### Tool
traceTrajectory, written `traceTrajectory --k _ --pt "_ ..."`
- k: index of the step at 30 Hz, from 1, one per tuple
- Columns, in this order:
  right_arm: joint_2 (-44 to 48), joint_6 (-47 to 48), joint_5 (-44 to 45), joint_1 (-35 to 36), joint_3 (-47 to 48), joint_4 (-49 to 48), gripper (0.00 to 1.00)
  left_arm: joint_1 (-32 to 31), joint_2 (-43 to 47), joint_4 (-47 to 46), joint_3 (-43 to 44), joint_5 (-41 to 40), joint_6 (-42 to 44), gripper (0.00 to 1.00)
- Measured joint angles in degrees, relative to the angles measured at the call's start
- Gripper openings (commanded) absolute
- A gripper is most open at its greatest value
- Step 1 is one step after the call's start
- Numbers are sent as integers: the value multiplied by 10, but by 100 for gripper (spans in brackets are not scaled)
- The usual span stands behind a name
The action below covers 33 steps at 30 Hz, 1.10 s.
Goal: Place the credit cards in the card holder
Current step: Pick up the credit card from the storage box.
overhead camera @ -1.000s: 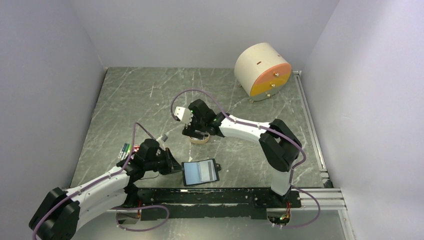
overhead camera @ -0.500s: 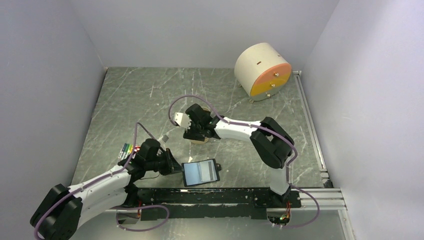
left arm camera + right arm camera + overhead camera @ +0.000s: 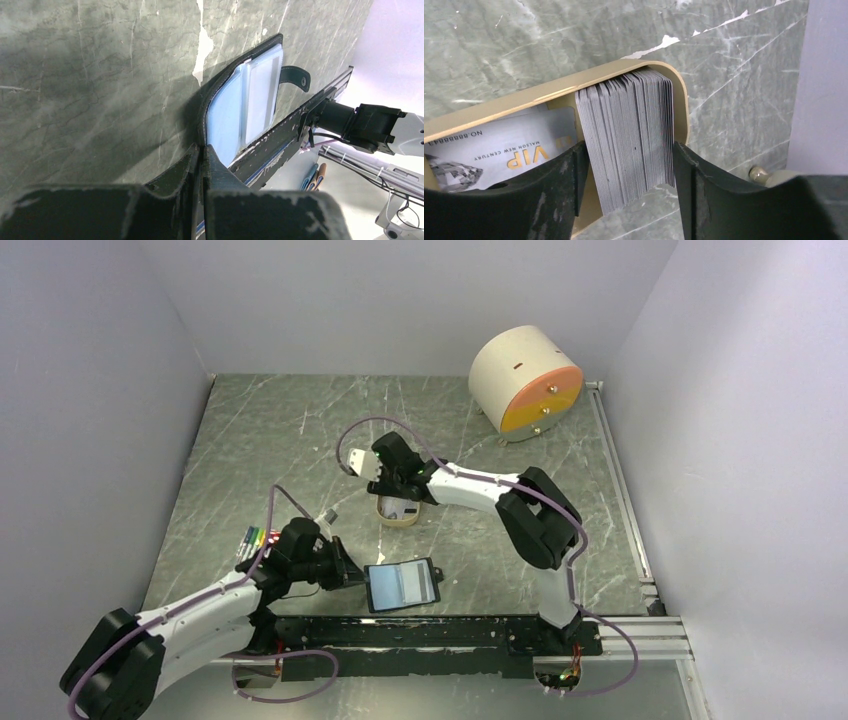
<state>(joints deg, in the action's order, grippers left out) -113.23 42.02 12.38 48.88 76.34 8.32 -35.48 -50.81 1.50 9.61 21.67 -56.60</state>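
The credit cards [image 3: 629, 130] are a thick grey stack standing on edge in a tan oval tray [image 3: 574, 82]. My right gripper [image 3: 629, 170] reaches down over the tray [image 3: 400, 521], with one finger on each side of the stack, closing on it. A loose silver card marked VIP [image 3: 504, 145] lies flat in the tray beside the stack. The card holder [image 3: 400, 583] lies open on the table near the front, showing blue-grey pockets [image 3: 235, 110] and a snap tab [image 3: 295, 76]. My left gripper [image 3: 202, 150] is shut on the holder's left edge [image 3: 352, 578].
A round beige drum with an orange face [image 3: 525, 380] stands at the back right. Coloured markers [image 3: 250, 538] lie by the left arm. A black mounting rail [image 3: 430, 632] runs along the front edge, just in front of the holder. Walls close in on three sides.
My right gripper has shifted back over the tray, come down around the card stack and narrowed its jaws towards it. The left gripper and the holder have not moved.
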Motion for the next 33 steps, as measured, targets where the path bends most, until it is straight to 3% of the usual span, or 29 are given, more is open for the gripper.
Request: traceTrajectory --k 5,11,33 --pt "-22 9 -21 -18 37 15 41 0 7 0 -7 1 -3 9" --pt "-34 11 -38 -31 63 25 35 0 8 -1 -15 2 -8 9" --pt "-34 -2 -53 -39 73 44 34 0 21 -1 -19 2 -11 9"
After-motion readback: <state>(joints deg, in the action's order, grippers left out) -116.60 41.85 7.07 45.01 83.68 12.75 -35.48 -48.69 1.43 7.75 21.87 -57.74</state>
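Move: The right hand's open fingers straddle the upright credit card stack at the far end of the storage box. The front cards lie about 2 cm back from the hand point, sideways level, with their middles some 3 cm below. The loose VIP card lies flat about 7 cm back and 6 cm down, with the box's middle about 4 cm back and 5 cm down. From the left hand, the front cards are roughly 23 cm ahead and 6 cm right, nearly level. Forward by about 2.5 cm, staying nearly level, goes the right hand, its fingers closing from about two-thirds open to one-third. The near finger bears on the face of the front cards and the far finger comes in over the stack's tops, taking a front batch between them; the hand then holds its place and tips down only slightly. ##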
